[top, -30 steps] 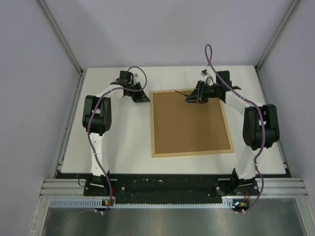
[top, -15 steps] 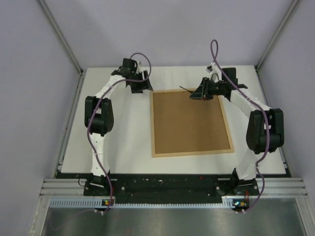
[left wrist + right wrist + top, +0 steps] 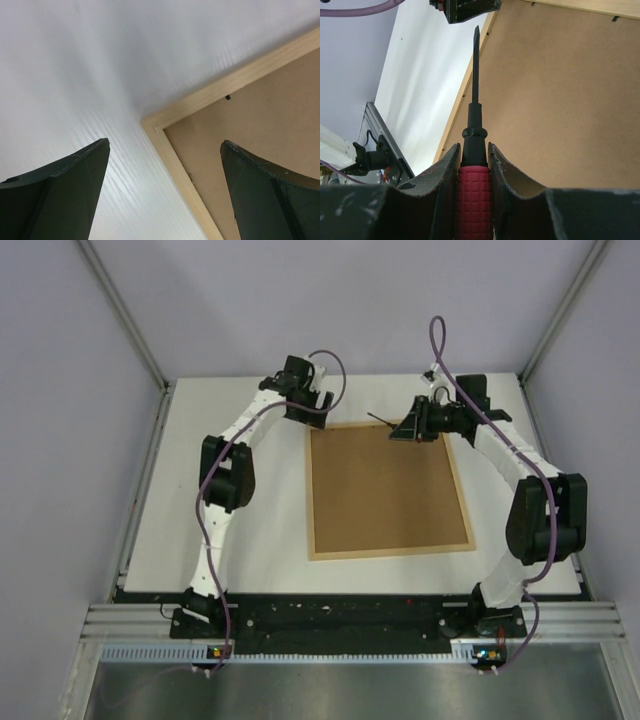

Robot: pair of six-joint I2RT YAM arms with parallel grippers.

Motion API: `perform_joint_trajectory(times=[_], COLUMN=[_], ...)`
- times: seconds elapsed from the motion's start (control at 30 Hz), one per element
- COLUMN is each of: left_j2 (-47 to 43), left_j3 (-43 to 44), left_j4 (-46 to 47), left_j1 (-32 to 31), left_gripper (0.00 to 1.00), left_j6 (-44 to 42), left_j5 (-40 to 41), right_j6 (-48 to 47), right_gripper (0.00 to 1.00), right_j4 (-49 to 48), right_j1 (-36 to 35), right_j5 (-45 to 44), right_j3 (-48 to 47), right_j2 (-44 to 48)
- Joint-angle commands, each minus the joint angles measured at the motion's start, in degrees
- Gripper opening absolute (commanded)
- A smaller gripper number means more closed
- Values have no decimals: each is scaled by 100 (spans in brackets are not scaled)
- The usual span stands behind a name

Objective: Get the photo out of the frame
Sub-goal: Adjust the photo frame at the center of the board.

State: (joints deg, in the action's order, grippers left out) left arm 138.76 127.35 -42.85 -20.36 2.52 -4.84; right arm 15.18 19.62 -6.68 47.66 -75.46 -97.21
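Note:
The frame [image 3: 390, 552] lies face down on the white table, its brown backing board [image 3: 385, 490] turned up. The photo is hidden. My left gripper [image 3: 312, 412] hovers open over the frame's far-left corner, and in the left wrist view the pale wood rim [image 3: 175, 165] runs between the spread fingers [image 3: 75, 185] of that gripper [image 3: 165, 141]. My right gripper [image 3: 473, 146] is shut on a red-handled screwdriver [image 3: 472, 200]. Its black shaft [image 3: 378, 420] points left along the far rim, above the backing board [image 3: 560, 90].
A small black clip [image 3: 227, 97] sits on the far rim's inner edge, with others along it [image 3: 616, 19]. The white table [image 3: 250, 530] surrounds the frame. Aluminium rails [image 3: 350, 625] run along the near edge, and grey walls close in both sides.
My left arm has swung right to the frame's far-left corner and its gripper has opened. My right gripper has carried the screwdriver back toward the far rim.

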Motion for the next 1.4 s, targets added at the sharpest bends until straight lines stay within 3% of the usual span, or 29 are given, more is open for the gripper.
perform_joint_trajectory(times=[0.0, 0.07, 0.3, 0.57, 0.77, 1.13, 1.37], left_j2=[-7, 28, 125, 389, 547, 767, 863], left_j3=[264, 229, 53, 334, 501, 528, 528], left_j4=[707, 778, 700, 418, 58, -338, -680], left_j1=[76, 67, 50, -21, -240, -442, -451], left_gripper=[98, 98, 97, 91, 85, 43, 18], left_j6=[-1656, -2280, -3003, -3284, -3644, -3944, -3830], left_j5=[-77, -384, -1281, -1265, -774, -140, 106], right_j6=[-322, -375, -454, -525, -753, -938, -982], right_gripper=[0, 0, 0, 0, 0, 0, 0], right_j4=[-2, 42, 139, 183, 402, 728, 710], right_j1=[35, 26, 26, 35, 35, 1124, 1265], right_j5=[-55, -72, -204, -310, -354, 42, 182], right_j3=[-39, -21, -83, -48, -56, 286, 409], right_j2=[352, 361, 273, 413, 703, 1212, 1406])
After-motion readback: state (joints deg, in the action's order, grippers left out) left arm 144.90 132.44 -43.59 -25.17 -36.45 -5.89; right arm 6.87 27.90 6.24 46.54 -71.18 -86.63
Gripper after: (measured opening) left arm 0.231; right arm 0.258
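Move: The photo frame's far left corner is the left hand's goal, about 1 cm ahead, 1 cm right and 3 cm below it. A black tab on the far rail sits roughly 7 cm right of the hand, level with it, 3 cm down. The held screwdriver's shaft is some 17 cm right, 11 cm back and 9 cm above. From the right hand, the corner is about 14 cm ahead, 21 left, 15 below. Left hand closes, twisting clockwise, right and down 3 cm to the rail; right hand shifts right 9 cm. ##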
